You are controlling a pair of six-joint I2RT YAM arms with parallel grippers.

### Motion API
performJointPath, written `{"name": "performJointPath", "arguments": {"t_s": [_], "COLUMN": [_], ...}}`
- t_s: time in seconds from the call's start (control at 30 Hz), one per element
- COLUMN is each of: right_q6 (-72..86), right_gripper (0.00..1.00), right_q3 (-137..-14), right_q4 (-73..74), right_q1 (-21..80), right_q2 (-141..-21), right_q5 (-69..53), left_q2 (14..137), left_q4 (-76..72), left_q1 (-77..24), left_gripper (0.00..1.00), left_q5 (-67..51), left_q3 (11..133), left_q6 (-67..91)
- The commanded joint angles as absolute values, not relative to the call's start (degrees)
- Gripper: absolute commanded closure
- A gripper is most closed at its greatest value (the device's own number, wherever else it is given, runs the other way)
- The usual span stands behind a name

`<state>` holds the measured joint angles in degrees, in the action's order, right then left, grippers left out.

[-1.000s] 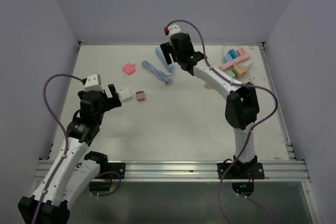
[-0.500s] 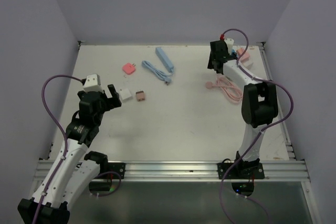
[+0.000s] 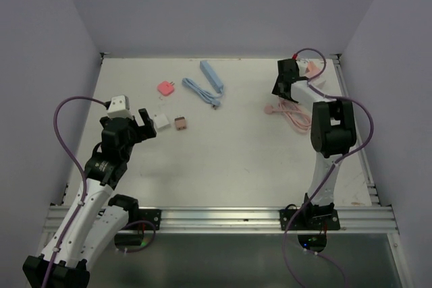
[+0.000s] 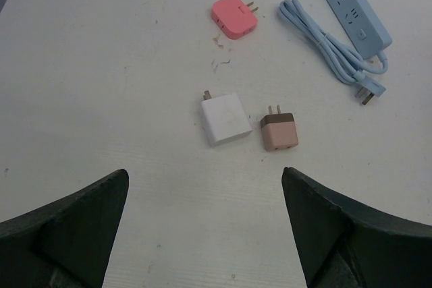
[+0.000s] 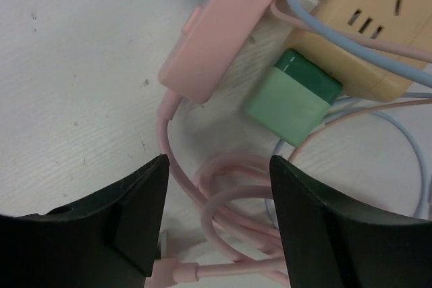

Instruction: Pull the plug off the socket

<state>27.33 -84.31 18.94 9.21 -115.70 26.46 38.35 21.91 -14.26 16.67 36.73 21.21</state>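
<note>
A green plug point(image 5: 293, 102) sits against the side of a yellow socket strip point(image 5: 364, 25) in the right wrist view, beside a pink socket strip point(image 5: 226, 28). My right gripper point(image 5: 217, 166) hangs open over the coiled pink cable point(image 5: 236, 197), short of the plug, at the table's back right corner point(image 3: 279, 89). Its fingers hold nothing. My left gripper point(image 4: 204, 173) is wide open above the bare table, near a white adapter point(image 4: 226, 118) and a brown adapter point(image 4: 279, 132).
A pink adapter point(image 3: 165, 88), a blue socket strip point(image 3: 211, 75) and its blue cable point(image 3: 201, 92) lie at the back centre. Pale blue cables point(image 5: 351, 35) cross the yellow strip. The enclosure's right wall stands close to the pile.
My right arm has swung from the blue strip at the back centre to the back right corner, and its jaws have narrowed. The left arm has not moved.
</note>
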Motion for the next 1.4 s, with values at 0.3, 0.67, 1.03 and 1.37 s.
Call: {"name": "performJointPath", "arguments": {"t_s": [0.3, 0.67, 1.03, 1.37], "right_q6": [18.03, 13.98, 16.33, 25.92], "right_gripper": [0.46, 1.0, 1.0, 0.97], "right_q3": [-92.98, -91.24, -73.08, -44.23], "right_q4": [13.96, 18.09, 22.24, 23.81], "right_q1": [9.4, 14.31, 24.87, 28.82], "right_q2": [-124.45, -122.7, -107.35, -81.87], "right_q5": [13.02, 6.06, 3.71, -1.15], "left_q2": [38.5, 38.67, 38.58, 38.76], "left_q4": [20.65, 20.65, 20.74, 20.39], "left_q1": [-13.97, -13.97, -13.97, -13.97], "left_gripper": [0.0, 0.01, 0.01, 0.0], "left_q5": [16.26, 16.52, 16.7, 15.56], "left_q3": [36.3, 36.3, 36.3, 36.12], "left_q6": [19.86, 19.86, 19.95, 19.69]}}
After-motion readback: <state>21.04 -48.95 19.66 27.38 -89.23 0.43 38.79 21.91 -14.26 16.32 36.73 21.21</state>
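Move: The pink power strip's cord, where it leaves the strip's near end, lies about 4 cm ahead of the right hand, 4 cm to its left and 3 cm below. The green block stands roughly 2 cm ahead and 2 cm right, the tan block some 4 cm ahead and 7 cm right; the cord's coil lies about 7 cm back and 1 cm right, all a little lower. From the left hand that cord lies some 27 cm ahead, 47 cm right, 17 cm below. The right hand first eases forward, left and down, about 4 to 5 cm each way, turning some 20 degrees counter-clockwise as its fingers close and pinch the pink cord right beside the strip's near end. Keeping that grip low over the table, it drags the cord and strip about 11 cm left, curving into a fast pull some 25 cm back towards the base, away from the green and tan blocks, while it turns counter-clockwise a further 20 degrees and the fingers tip more steeply down. ##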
